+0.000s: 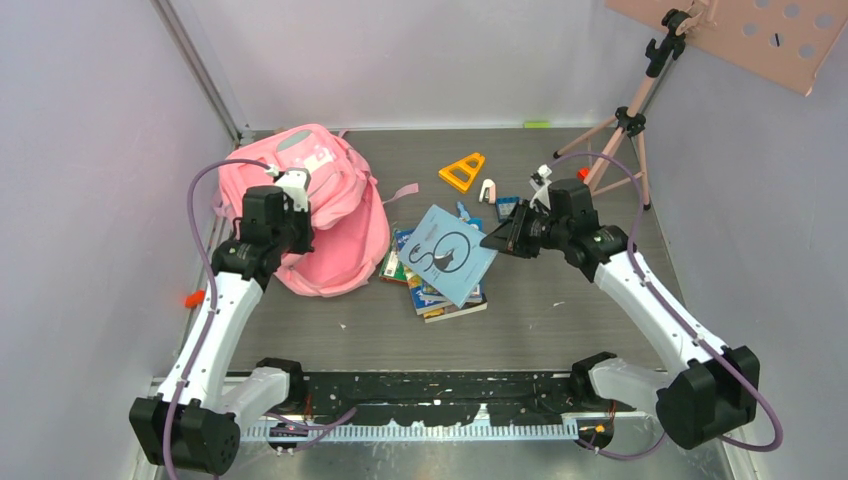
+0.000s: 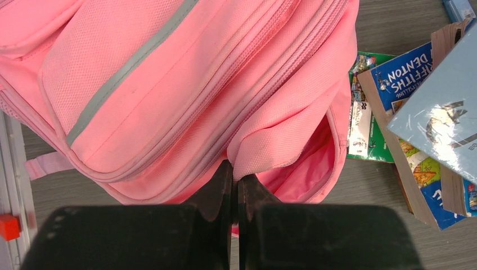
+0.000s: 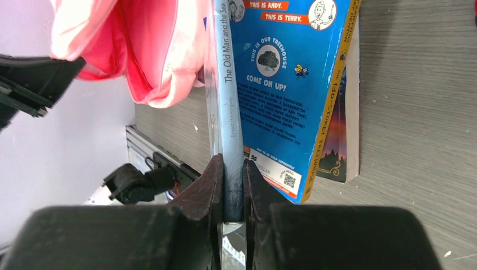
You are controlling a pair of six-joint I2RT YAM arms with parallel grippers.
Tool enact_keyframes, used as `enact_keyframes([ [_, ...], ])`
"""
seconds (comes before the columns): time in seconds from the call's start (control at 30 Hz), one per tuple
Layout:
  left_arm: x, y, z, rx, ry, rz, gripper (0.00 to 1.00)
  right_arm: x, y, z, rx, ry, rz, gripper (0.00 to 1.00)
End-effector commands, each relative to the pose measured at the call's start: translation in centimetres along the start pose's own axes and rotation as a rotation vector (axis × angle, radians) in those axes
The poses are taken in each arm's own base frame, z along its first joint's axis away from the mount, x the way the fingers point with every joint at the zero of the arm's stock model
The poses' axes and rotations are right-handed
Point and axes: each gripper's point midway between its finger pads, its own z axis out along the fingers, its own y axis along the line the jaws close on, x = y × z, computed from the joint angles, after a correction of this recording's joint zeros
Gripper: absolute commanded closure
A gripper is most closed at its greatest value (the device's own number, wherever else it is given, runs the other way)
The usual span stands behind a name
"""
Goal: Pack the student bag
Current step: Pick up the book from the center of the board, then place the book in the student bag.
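Observation:
The pink student bag (image 1: 320, 205) lies at the back left of the table. My left gripper (image 1: 290, 243) is shut on the edge of its opening flap (image 2: 270, 149), holding it up so the pink lining (image 2: 315, 171) shows. My right gripper (image 1: 512, 238) is shut on a thin light-blue book (image 1: 450, 252), "The Old Man and the Sea", seen spine-on in the right wrist view (image 3: 228, 112). The book is held tilted above a stack of books (image 1: 440, 300), right of the bag's opening.
The stack holds a blue paperback (image 3: 287, 84) and a dark one (image 3: 340, 129) under it. An orange triangle ruler (image 1: 462, 171), a small white item (image 1: 487, 189) and a blue item (image 1: 507, 208) lie at the back. A tripod (image 1: 625, 125) stands back right.

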Motion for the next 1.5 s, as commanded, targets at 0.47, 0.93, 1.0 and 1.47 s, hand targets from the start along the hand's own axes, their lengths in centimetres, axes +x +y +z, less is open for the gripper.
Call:
enact_keyframes([
  [0.47, -2.9, -1.0, -0.9, 0.059, -0.123, -0.011, 1.0, -5.0, 12.4, -0.6, -0.284, -0.256, 0.313, 0.99],
  [0.93, -2.8, -1.3, -0.7, 0.073, -0.119, -0.015, 1.0, -2.5, 16.1, 7.5, -0.36, -0.197, 0.424, 1.0],
  [1.0, -2.9, -1.3, -0.7, 0.074, -0.12, -0.015, 1.0, -2.4, 16.1, 8.7, -0.356, -0.198, 0.431, 1.0],
  [1.47, -2.8, -1.3, -0.5, 0.072, -0.115, -0.013, 1.0, -5.4, 19.7, 14.1, -0.542, -0.23, 0.482, 1.0],
])
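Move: The right hand already grips the lifted light-blue book by its right-hand corner; the held-open bag mouth lies about 27 cm to its left, some 4 cm ahead and 8 cm lower. The book stack is roughly 8 cm left, 3 cm back and 12 cm below it, the blue pen 5 cm left, 11 cm ahead and 15 cm below. From the left hand, closed on the bag flap, the mouth is about 6 cm right, 1 cm ahead and 6 cm lower. The right hand lifts the gripped book slightly, sweeps 19 cm left, then forward-down into the bag; left keeps hold. ##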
